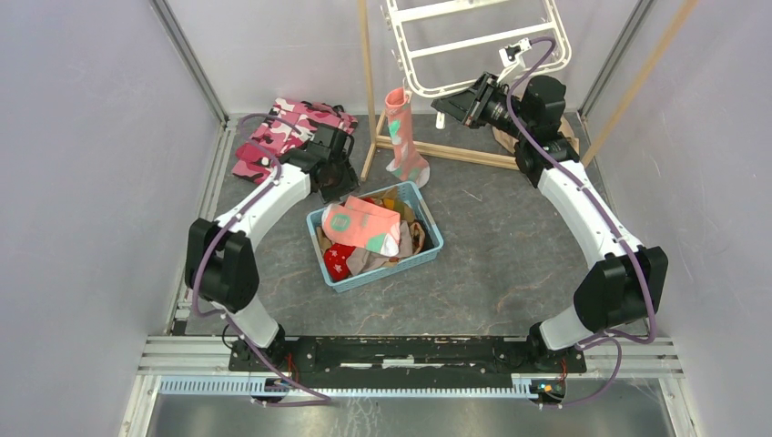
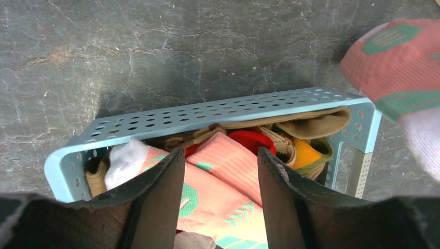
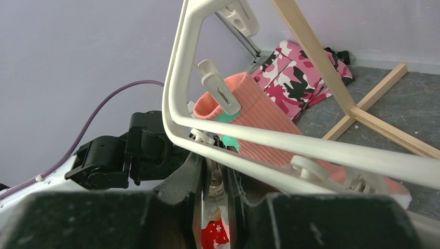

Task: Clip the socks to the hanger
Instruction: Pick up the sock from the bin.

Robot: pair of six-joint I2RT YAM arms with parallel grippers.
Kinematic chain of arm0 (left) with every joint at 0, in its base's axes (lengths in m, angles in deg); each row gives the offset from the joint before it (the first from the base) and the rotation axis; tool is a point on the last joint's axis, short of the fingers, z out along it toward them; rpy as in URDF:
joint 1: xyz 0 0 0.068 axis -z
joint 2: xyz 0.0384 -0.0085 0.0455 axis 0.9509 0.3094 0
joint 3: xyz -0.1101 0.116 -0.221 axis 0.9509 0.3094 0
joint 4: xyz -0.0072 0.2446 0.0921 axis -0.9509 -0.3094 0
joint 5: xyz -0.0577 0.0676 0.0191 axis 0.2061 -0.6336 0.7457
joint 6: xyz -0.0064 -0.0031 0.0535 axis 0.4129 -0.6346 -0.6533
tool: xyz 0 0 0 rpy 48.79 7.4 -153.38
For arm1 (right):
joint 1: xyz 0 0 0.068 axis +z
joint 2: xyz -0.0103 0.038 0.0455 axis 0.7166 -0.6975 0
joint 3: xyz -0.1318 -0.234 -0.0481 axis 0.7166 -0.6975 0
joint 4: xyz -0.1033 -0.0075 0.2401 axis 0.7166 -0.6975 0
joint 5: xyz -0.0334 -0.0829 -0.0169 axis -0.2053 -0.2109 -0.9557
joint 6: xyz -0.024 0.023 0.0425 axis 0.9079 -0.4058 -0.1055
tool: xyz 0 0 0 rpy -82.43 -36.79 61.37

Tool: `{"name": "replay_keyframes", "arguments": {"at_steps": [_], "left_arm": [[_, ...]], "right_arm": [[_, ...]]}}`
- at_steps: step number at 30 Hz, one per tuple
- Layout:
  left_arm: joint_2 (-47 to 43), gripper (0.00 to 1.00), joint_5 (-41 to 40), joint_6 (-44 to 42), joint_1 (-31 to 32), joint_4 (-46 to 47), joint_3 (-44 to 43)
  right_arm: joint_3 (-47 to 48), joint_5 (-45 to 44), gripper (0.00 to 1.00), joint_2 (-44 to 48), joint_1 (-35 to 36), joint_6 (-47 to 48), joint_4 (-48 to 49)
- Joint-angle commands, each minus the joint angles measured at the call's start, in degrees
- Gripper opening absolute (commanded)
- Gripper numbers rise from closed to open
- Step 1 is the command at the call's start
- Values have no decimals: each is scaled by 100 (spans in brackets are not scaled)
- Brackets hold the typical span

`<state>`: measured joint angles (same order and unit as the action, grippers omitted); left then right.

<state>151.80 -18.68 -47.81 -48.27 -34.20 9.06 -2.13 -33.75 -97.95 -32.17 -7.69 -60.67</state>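
Note:
The white hanger [image 1: 473, 45] hangs at the back. One salmon-pink sock [image 1: 401, 137] dangles from a peg [image 3: 220, 91] on its rim [image 3: 290, 142]. More socks fill a light-blue basket [image 1: 393, 268]: a pink one [image 1: 364, 226] on top and a red one [image 1: 339, 259]. My left gripper [image 2: 220, 151] is open just above the basket's far edge, the pink sock [image 2: 228, 192] showing between its fingers [image 2: 161, 197] without being gripped. My right gripper [image 3: 215, 171] is up at the hanger's lower edge, shut on a clip peg [image 3: 214, 184].
A thin wooden pole stand [image 1: 368, 82] rises beside the hanging sock, its base bars on the grey table. A pink camouflage garment [image 1: 282, 132] lies at the back left, behind my left arm. A tan cloth [image 1: 505, 138] lies under my right arm. Walls enclose both sides.

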Motion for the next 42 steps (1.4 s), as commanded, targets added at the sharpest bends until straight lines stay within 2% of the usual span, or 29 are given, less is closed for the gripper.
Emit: {"name": "replay_keyframes", "arguments": {"at_steps": [1,7,13,14,17,20,24,31,35,38,42], "left_arm": [[246,59,65,440,24,-166,-336],[522,51,-81,408,55,-170,-379],[437,41,43,307,55,-158,-363],[424,36,73,293,60,-161,-345],[359,11,189,274,57,-118,-259],[155,3,291,191,56,-61,-217],[-309,2,452,-351,55,138,-219],[-1723,2,2309,-1835,55,1768,774],[-2291,2,3090,-2251,56,2605,1362],[-2283,2,3049,-2357,48,2402,1361],[-1843,2,3048,-2307,47,1836,1219]], "right_arm": [[-79,-271,0,122,-48,-11,104],[-92,-273,0,138,-52,11,104],[-123,-289,0,164,-51,25,102],[-122,-288,0,164,-53,25,110],[-131,-277,0,161,-56,16,130],[-149,-281,0,204,-56,27,117],[-184,-274,0,244,-67,34,113],[-195,-263,0,282,-75,33,131],[-245,-260,0,319,-73,38,126],[-253,-259,0,341,-74,33,130],[-263,-263,0,337,-76,38,132]]}}
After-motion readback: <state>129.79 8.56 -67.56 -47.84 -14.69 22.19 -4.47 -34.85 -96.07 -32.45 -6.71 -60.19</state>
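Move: Just under the left hand, about 4 cm down, lies the top coral sock; its middle is some 4 cm back and 2 cm right of the fingers. The bin's middle is roughly 7 cm back, 4 cm right and 8 cm below, and the red star sock about 13 cm back and 3 cm left, 7 cm down. The hung sock's middle is some 6 cm ahead, 11 cm right and 10 cm above. From the right hand, the coral sock lies about 9 cm back, 17 cm left and 28 cm below. Sinking some 3 cm onto the coral sock, the left hand shuts its half-open fingers and pinches a fold near the sock's far edge. It then pulls up out of the bin by about 14 cm, drifting 5 cm back and 5 cm right while the wrist turns clockwise some 35 degrees and swings the fingers up from their steep downward slant. ##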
